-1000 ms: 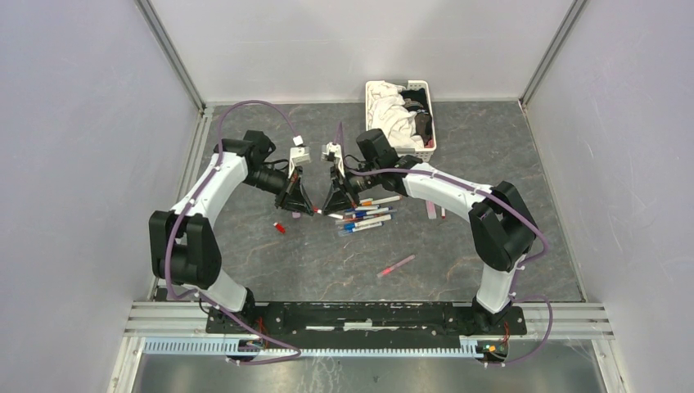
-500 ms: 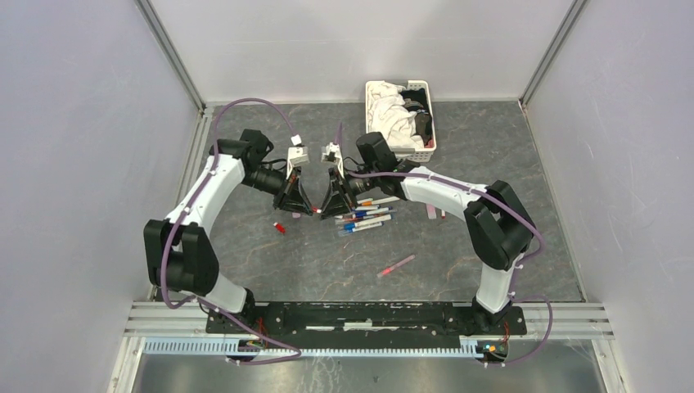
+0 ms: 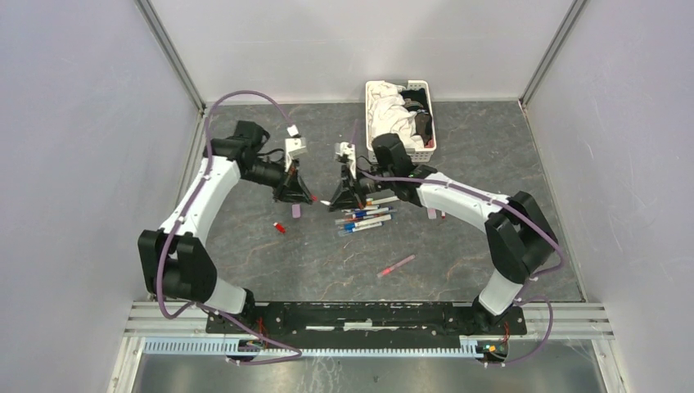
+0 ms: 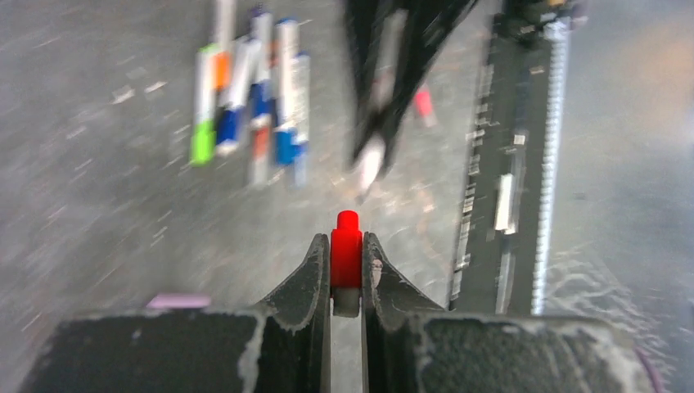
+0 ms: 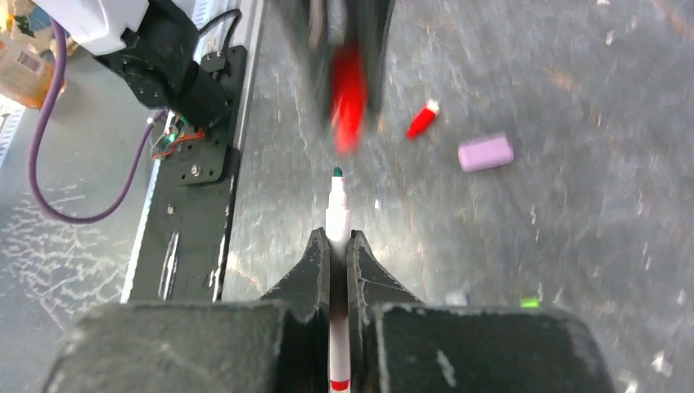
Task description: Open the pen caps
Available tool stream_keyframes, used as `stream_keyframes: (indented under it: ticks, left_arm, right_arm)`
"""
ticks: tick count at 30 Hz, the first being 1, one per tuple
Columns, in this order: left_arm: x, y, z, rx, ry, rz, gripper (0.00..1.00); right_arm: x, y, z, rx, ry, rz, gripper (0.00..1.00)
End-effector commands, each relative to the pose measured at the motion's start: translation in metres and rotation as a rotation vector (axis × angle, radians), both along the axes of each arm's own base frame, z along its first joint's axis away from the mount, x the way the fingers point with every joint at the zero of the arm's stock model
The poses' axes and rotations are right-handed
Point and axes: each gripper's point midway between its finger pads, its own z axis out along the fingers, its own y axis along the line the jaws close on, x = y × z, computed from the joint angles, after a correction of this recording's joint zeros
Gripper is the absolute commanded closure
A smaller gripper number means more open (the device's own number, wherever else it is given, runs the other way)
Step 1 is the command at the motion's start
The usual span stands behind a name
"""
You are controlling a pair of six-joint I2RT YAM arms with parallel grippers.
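Observation:
My left gripper [image 4: 346, 242] is shut on a red pen cap [image 4: 346, 255], which stands out past the fingertips. My right gripper [image 5: 336, 239] is shut on a white pen [image 5: 336, 211] whose dark tip is bare. From above, the left gripper [image 3: 310, 199] and the right gripper [image 3: 328, 203] face each other a short gap apart over the table. Several more pens [image 3: 365, 218] lie bunched just right of the right gripper. A loose red cap [image 3: 280, 228] and a lilac block [image 3: 296, 210] lie below the left gripper.
A white slatted basket [image 3: 427, 123] of cloths stands at the back, close behind the right arm. A pink-red pen [image 3: 396, 265] lies alone nearer the front. Two more pens [image 3: 434, 213] lie under the right forearm. The black base rail [image 3: 360, 315] runs along the near edge.
The two grippers were tip to tip and have drawn apart, left one upward and right one to the right. The red cap has come off the pen.

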Motion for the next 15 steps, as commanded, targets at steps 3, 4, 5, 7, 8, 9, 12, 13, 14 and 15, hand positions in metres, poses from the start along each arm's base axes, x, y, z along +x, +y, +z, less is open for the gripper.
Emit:
stream_keyframes:
  ticks: [3,4,5,7,8,9,12,13,14,15]
  left_arm:
    - [0.040,0.059,0.017,0.107,-0.127,0.181,0.98]
    - [0.039,0.059,0.015,0.111,-0.124,0.174,0.98]
    - [0.038,0.060,0.012,0.115,-0.118,0.165,0.98]
    - [0.037,0.060,0.007,0.117,-0.109,0.150,0.98]
    - [0.037,0.059,0.005,0.115,-0.104,0.146,0.98]
    - [0.036,0.059,0.002,0.111,-0.103,0.140,0.98]
    - [0.038,0.056,-0.013,0.091,-0.083,0.153,0.98]
    - [0.040,0.056,-0.021,0.094,-0.078,0.170,0.98]
    - [0.044,0.056,-0.033,0.113,-0.070,0.201,0.98]
    - [0.047,0.056,-0.045,0.143,-0.067,0.231,0.98]
  right_arm:
    - [0.013,-0.072,-0.059,-0.240,0.128,-0.185,1.00]
    - [0.012,-0.074,-0.060,-0.245,0.123,-0.182,1.00]
    - [0.010,-0.075,-0.059,-0.242,0.118,-0.171,1.00]
    - [0.010,-0.077,-0.058,-0.244,0.103,-0.171,1.00]
    - [0.013,-0.079,-0.059,-0.254,0.099,-0.188,1.00]
    - [0.017,-0.081,-0.061,-0.263,0.092,-0.206,1.00]
    - [0.052,-0.103,-0.072,-0.328,0.083,-0.415,1.00]
    - [0.072,-0.118,-0.078,-0.370,0.071,-0.543,1.00]
    - [0.092,-0.139,-0.082,-0.403,0.079,-0.690,1.00]
    - [0.105,-0.159,-0.087,-0.422,0.090,-0.813,1.00]
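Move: From the left gripper, which holds a red cap, the pink cap on the table lies about 5 cm left, 4 cm ahead and 17 cm down; the loose red cap is some 9 cm left and level with it. From the right gripper, which holds the bared white pen, the white pen body laid down earlier is roughly 28 cm right, 3 cm ahead and 15 cm down. The pink pen body lies 25 cm right and 4 cm ahead, the pen pile 7 cm right and 2 cm ahead. Carry the bared pen quickly right and down, about 10 cm over and 8 cm lower, across the pen pile towards the laid-out bodies, easing forward too; dip the fingertips and swing clockwise some 20 degrees. Draw the left gripper left and forward towards the pink cap, turning slightly counter-clockwise, then hover and begin to sink. Keep both grips shut. ##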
